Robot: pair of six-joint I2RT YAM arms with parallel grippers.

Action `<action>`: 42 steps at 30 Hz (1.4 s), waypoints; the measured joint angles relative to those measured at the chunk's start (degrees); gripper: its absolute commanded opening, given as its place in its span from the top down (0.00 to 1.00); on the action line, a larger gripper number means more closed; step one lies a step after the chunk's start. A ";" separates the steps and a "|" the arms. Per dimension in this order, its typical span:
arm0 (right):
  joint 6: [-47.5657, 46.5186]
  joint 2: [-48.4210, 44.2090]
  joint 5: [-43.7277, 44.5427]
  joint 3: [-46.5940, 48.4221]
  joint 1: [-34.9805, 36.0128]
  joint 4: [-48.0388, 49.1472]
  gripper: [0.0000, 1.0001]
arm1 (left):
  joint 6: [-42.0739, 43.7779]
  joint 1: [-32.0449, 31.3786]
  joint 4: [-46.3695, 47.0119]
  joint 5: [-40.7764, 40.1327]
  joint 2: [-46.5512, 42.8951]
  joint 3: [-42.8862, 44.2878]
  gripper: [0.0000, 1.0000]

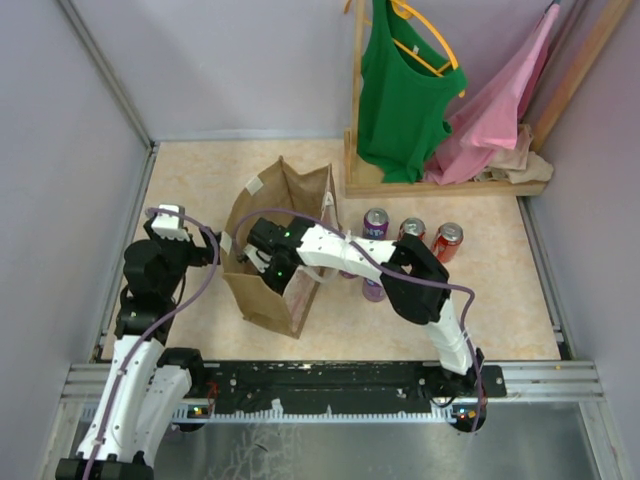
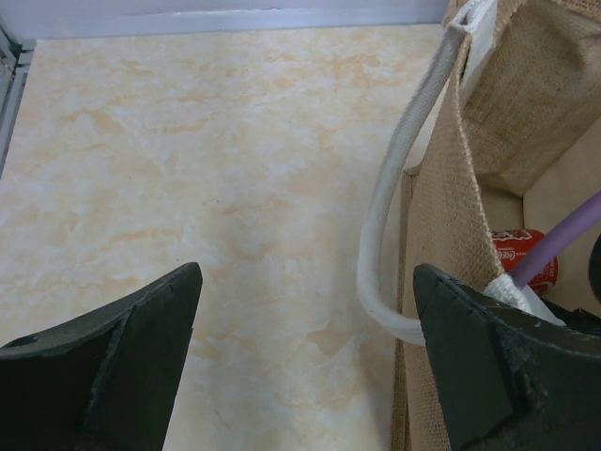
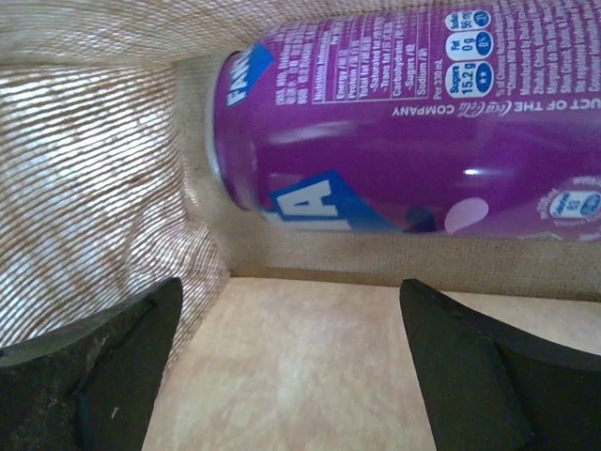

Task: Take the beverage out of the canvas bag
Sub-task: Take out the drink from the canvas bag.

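The tan canvas bag [image 1: 262, 290] stands left of centre with its top open, one whitish handle [image 2: 383, 235] hanging down its side. My right gripper [image 1: 258, 252] reaches into the bag's mouth from the right. Inside, a purple beverage can [image 3: 394, 122] lies on its side against the woven wall, just beyond my right gripper [image 3: 291, 310], which is open with nothing between its fingers. My left gripper [image 1: 170, 222] is open over bare table left of the bag, its right finger [image 2: 488, 366] close to the handle. A red can [image 2: 522, 256] shows past the bag's rim; whether it is inside, I cannot tell.
Three upright cans stand right of the bag: a purple one [image 1: 375, 222] and two red ones [image 1: 411, 229] [image 1: 446, 240]. Another purple can [image 1: 373, 290] is partly hidden by the right arm. A wooden rack [image 1: 450, 185] with green and pink garments fills the back right.
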 measured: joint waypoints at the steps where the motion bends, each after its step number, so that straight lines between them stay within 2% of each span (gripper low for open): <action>1: 0.02 0.55 0.35 0.00 0.00 0.15 0.01 | -0.11 0.00 0.00 -0.02 0.13 -0.17 0.00; 8: 2.14 4.63 4.13 -1.38 0.13 1.57 0.01 | -0.13 0.00 0.00 -0.02 1.01 -1.07 0.00; 15: 5.42 4.79 7.61 -1.86 0.87 2.93 0.01 | -0.15 0.00 -0.07 -0.07 0.85 -1.51 0.00; 16: 5.79 4.92 8.02 -1.81 0.96 2.95 0.04 | -0.15 0.00 -0.09 -0.07 0.76 -1.84 0.00; 18: 6.58 5.25 8.96 -1.75 1.14 2.82 0.15 | -0.15 0.00 -0.37 -0.17 0.76 -2.10 0.00; 19: 6.93 5.44 9.53 -1.70 1.18 2.78 0.26 | -0.15 0.00 -0.44 -0.28 0.76 -2.10 0.00; 22: 7.50 5.55 11.85 -1.73 1.22 2.75 0.49 | -0.15 0.00 -0.52 -0.46 0.50 -2.10 0.00; 26: 7.52 5.62 14.60 -1.84 0.96 2.67 0.88 | -0.15 0.00 -0.81 -0.63 -0.07 -2.10 0.00; 28: 7.67 5.60 15.98 -1.81 0.66 2.40 1.00 | -0.17 0.00 -0.83 -0.72 -0.15 -2.10 0.00; 38: 10.03 5.20 19.58 -0.07 -0.94 -0.63 1.00 | 0.11 0.00 -0.87 -0.74 -0.17 -1.60 0.00; 42: 10.03 5.03 23.85 8.31 -2.91 -5.64 1.00 | 0.26 0.00 -0.92 -0.74 -0.33 -0.90 0.00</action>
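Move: The purple can lies on its side on the canvas bag's floor, its middle about 5 cm ahead of the right hand, 1 cm left and 3 cm below. The red can lies beyond it, some 12 cm ahead and 4 cm right of the hand; outside the bag, a standing purple can is roughly 17 cm right and 3 cm ahead. From the left hand, the lying purple can is about 16 cm right, 5 cm back and 19 cm lower. The right hand, wide open and empty, sinks about 5 cm deeper into the bag beside the lying purple can, then creeps forward and a little right along the bottom while the fingers shut completely with nothing between them. Still shut, it then rises about 5 cm and swings forward towards the red can, some 8 cm forward and 3 cm right in all, turning roughly 20 degrees clockwise with the fingertips tipping forward. ##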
